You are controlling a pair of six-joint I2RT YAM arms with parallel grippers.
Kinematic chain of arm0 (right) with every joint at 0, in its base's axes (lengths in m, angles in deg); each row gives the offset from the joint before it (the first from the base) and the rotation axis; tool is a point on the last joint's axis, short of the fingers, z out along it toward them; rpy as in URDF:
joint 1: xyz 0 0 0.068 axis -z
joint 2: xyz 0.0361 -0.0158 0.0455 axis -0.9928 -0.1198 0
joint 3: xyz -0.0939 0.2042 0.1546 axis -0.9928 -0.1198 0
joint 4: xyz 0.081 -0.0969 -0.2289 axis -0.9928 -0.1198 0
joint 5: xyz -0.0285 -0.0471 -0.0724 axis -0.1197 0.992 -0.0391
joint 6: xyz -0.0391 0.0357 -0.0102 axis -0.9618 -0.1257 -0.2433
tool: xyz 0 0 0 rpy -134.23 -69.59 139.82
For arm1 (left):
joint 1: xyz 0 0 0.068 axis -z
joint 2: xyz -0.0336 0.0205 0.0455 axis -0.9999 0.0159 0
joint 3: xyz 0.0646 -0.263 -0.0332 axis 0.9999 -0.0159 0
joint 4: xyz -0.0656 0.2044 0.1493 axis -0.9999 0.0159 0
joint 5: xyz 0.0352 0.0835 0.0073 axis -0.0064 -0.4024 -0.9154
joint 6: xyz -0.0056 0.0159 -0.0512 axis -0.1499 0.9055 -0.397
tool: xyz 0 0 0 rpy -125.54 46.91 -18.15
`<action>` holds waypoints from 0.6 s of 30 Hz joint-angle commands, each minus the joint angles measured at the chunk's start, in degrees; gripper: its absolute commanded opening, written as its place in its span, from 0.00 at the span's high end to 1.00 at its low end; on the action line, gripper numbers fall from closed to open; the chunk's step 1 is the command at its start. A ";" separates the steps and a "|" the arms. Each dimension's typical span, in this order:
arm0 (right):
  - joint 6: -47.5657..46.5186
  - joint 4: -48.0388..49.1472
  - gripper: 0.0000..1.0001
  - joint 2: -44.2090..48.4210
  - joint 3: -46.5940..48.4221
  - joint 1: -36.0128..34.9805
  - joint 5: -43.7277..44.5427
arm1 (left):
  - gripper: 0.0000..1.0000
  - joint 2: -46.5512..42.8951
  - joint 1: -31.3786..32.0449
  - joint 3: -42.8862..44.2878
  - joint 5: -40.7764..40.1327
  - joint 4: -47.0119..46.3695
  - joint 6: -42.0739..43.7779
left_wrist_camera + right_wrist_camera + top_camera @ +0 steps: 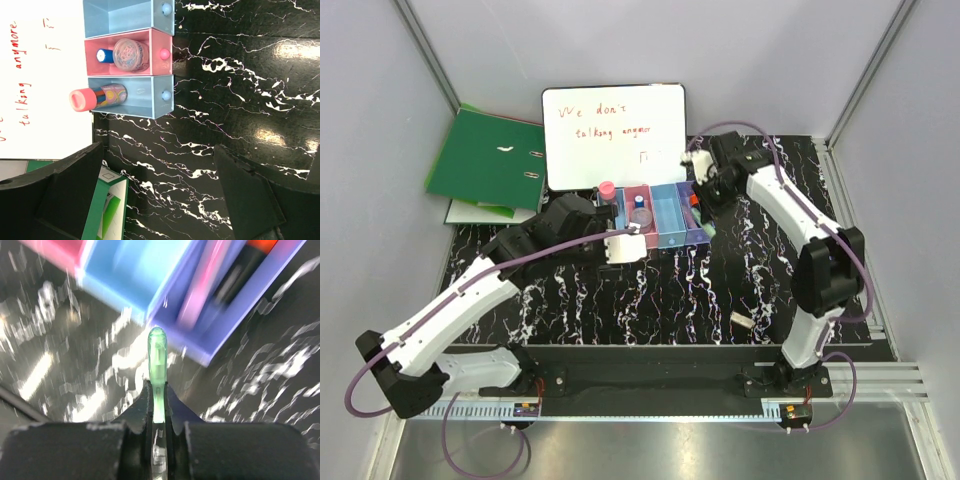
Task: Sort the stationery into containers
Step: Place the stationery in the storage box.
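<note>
The containers (655, 215) are a joined row of light blue, pink, light blue and purple bins in front of the whiteboard. A pink-capped cylinder (95, 97) lies in the left light blue bin (150, 102). A blue-capped tube (105, 55) and a clear round pot (131, 54) sit in the pink bin (160, 67). A pink bar (205, 285) and a red-and-black marker (245, 265) lie in the purple bin (235, 320). My right gripper (158, 395) is shut on a green stick (157, 355), just in front of the purple bin. My left gripper (160, 185) hangs open and holds nothing, near the row's left end.
A whiteboard (613, 135) with red writing stands behind the bins. A green ring binder (488, 158) lies at the back left. A small pale object (741, 321) rests on the black marbled table (660, 290) near the right arm's base.
</note>
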 commanded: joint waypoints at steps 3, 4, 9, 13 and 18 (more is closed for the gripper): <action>10.02 1.70 1.00 -10.07 19.84 -0.43 -0.97 | 0.01 -3.01 0.03 -1.25 -1.49 -1.96 0.01; 10.64 1.61 1.00 -11.14 21.53 -0.43 -1.49 | 0.01 -3.62 0.03 -1.60 -1.49 -2.05 0.10; 16.35 0.65 1.00 -18.16 31.89 -0.69 -4.39 | 0.01 -5.20 0.12 -3.45 -2.11 -1.96 1.59; 19.43 -0.41 1.00 -21.86 35.34 -1.22 -6.58 | 0.01 -5.91 0.03 -3.98 -2.11 -1.96 2.12; 22.17 -0.33 1.00 -25.29 35.78 -2.10 -6.77 | 0.01 -5.65 0.03 -3.46 -1.49 -1.96 1.86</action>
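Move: The right hand already holds the green highlighter in the air, just short of the box's front edge. The empty blue compartment lies about 11 cm ahead, 11 cm to its left and 12 cm below. In the purple compartment the pink highlighter is 10 cm ahead and 5 cm left, the orange-capped marker 11 cm ahead and 3 cm left; the paperclip jar sits 9 cm ahead, 19 cm left. From the left hand the blue compartment is roughly 22 cm ahead, 14 cm right and 23 cm below. The right hand, fingers still shut on the green highlighter, sweeps quickly forward and left, some 11 cm out and 8 cm across, passing over the purple compartment with its pens towards the empty blue one beside it. It climbs about 4 cm on the way, then the forward travel dies out while it keeps edging left and sinks about 2 cm, the wrist turning clockwise by 10 to 15 degrees and its left side lifting about as much. ##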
